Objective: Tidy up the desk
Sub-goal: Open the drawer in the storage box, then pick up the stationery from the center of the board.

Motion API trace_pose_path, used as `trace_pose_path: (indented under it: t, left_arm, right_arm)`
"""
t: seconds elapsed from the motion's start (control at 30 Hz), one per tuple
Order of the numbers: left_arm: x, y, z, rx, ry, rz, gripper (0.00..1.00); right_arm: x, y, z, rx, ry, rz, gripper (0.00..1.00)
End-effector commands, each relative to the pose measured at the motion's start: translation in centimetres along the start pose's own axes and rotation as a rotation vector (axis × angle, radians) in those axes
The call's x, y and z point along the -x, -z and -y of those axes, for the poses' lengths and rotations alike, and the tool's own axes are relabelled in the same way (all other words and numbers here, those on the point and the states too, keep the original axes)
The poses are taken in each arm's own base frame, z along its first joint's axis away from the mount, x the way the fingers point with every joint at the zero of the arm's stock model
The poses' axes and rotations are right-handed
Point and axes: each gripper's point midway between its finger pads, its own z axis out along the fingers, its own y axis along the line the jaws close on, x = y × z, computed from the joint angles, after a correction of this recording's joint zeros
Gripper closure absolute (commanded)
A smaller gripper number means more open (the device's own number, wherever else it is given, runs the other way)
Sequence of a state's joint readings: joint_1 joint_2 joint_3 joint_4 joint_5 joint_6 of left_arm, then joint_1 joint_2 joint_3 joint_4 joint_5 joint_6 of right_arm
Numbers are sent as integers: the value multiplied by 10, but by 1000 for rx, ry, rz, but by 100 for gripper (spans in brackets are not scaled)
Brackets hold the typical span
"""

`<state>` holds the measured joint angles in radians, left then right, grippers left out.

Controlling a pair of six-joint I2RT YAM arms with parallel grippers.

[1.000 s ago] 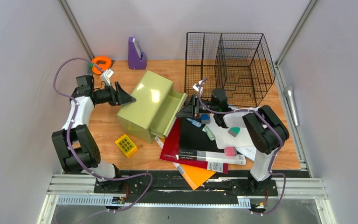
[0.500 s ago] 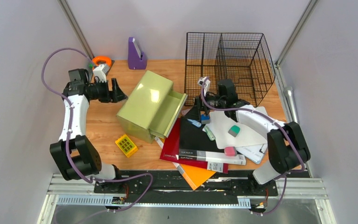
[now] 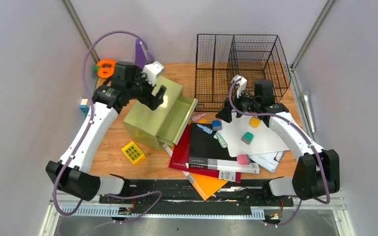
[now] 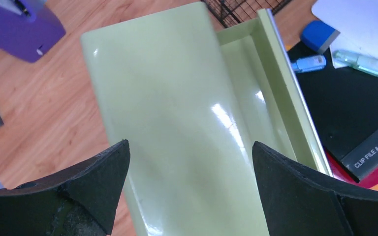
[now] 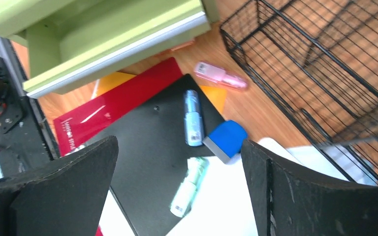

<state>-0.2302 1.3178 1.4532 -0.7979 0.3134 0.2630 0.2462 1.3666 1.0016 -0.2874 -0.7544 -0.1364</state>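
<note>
The desk (image 3: pixel 109 135) carries a pale green drawer box (image 3: pixel 150 110) with its drawer (image 3: pixel 181 119) pulled out. My left gripper (image 3: pixel 158 98) hovers open over the box top (image 4: pixel 177 113), jaws wide with nothing between them (image 4: pixel 190 144). My right gripper (image 3: pixel 222 114) is open beside the wire basket (image 3: pixel 241 69), above the black folder (image 5: pixel 152 147). Below it lie a light-blue corrector (image 5: pixel 192 118), a blue eraser (image 5: pixel 226 140), a green corrector (image 5: pixel 189 187) and a pink corrector (image 5: pixel 221 76).
Red (image 3: pixel 179 157), black (image 3: pixel 206 147) and orange (image 3: pixel 206 186) folders overlap under white paper (image 3: pixel 263 140) bearing teal (image 3: pixel 247 137), yellow (image 3: pixel 254 122) and pink (image 3: pixel 243 159) erasers. A yellow block (image 3: pixel 133 153), orange tape roll (image 3: pixel 106 66) and purple holder (image 3: pixel 141 49) sit left and back.
My left arm swung from the box's left side up over its top and opened wider. My right gripper opened and drew back from the drawer toward the basket; the pink corrector now shows.
</note>
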Motion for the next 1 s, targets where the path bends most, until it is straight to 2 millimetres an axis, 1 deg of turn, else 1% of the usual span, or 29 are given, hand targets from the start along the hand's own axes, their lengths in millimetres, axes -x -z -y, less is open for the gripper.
trace_pose_path:
  t: [0.0, 0.07, 0.1, 0.13, 0.2, 0.3, 0.4, 0.43, 0.47, 0.5, 0.53, 0.57, 0.6, 0.63, 0.7, 0.73, 0.8, 0.83, 0.87, 0.97]
  left_arm:
    - [1, -14, 16, 96, -204, -98, 0]
    - [-2, -27, 24, 136, -280, -131, 0]
    - [-7, -34, 25, 150, -313, -154, 0]
    - [-11, -42, 26, 196, -361, -178, 0]
    - [-17, -51, 25, 255, -406, -210, 0]
    - [-23, -60, 28, 273, -418, -226, 0]
    - [-35, -66, 28, 310, -436, -265, 0]
    - [-37, -66, 23, 347, -444, -276, 0]
    - [-43, -67, 20, 365, -456, -295, 0]
    - [-43, -65, 13, 417, -461, -301, 0]
    - [-50, -64, 9, 439, -478, -322, 0]
    - [-49, -61, 2, 479, -495, -324, 0]
    - [-56, -60, 0, 488, -508, -343, 0]
    - [-58, -58, -4, 501, -514, -349, 0]
    - [-69, -56, -10, 495, -505, -379, 0]
    - [-71, -55, -13, 495, -498, -386, 0]
    - [-78, -50, -27, 505, -466, -413, 0]
    - [-79, -49, -29, 501, -464, -414, 0]
    - [-81, -45, -36, 512, -450, -419, 0]
    - [-84, -40, -49, 522, -444, -431, 0]
  right_arm:
    - [-6, 24, 17, -87, 50, -23, 2]
    - [-12, 33, 23, -114, 28, -27, 2]
    - [-17, 37, 26, -128, 14, -30, 2]
    - [-19, 39, 26, -134, 9, -31, 2]
    - [-24, 45, 29, -152, 1, -28, 2]
    - [-30, 51, 32, -175, 4, -26, 2]
    - [-33, 55, 35, -191, 3, -27, 2]
    - [-35, 55, 36, -194, 1, -30, 2]
    - [-36, 55, 37, -198, 2, -33, 2]
    - [-38, 55, 39, -204, 0, -37, 2]
    - [-40, 55, 41, -211, 1, -43, 2]
    - [-42, 55, 43, -220, 3, -49, 2]
    - [-43, 56, 46, -234, 6, -53, 2]
    - [-44, 57, 48, -247, 8, -60, 2]
    - [-46, 59, 52, -276, 17, -72, 2]
    - [-46, 61, 54, -287, 22, -79, 2]
    - [-48, 64, 56, -305, 33, -99, 2]
    - [-49, 66, 56, -309, 37, -110, 3]
    - [-52, 68, 56, -311, 42, -126, 3]
    - [-64, 71, 53, -304, 39, -182, 4]
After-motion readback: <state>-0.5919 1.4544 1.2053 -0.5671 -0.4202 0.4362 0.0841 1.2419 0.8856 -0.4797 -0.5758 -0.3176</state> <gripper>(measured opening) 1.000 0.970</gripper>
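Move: The open drawer of the storage box lies about 10 cm to the left hand's right, 3 cm back and some 14 cm below it; the box's own middle is nearly straight under that hand, about 2 cm back and 19 cm down. The pink pen lies some 17 cm to the left hand's right, level with it in reach, and the yellow basket about 14 cm left and 17 cm back, both on the table. From the right hand, the drawer is roughly 15 cm left, 2 cm back and 5 cm lower. With its fingers wide open, the left hand swings right about 5 cm and sinks some 10 cm onto the storage box's drawer-side top edge, rolling about 35 degrees left side up so that one finger comes down on the top and the other into the gap of the open drawer, then pushes back left some 3 to 4 cm with that inner finger against the box. Meanwhile the empty right hand, still open, draws away from the drawer, about 9 cm to the right and 4 cm down, over the white board. ##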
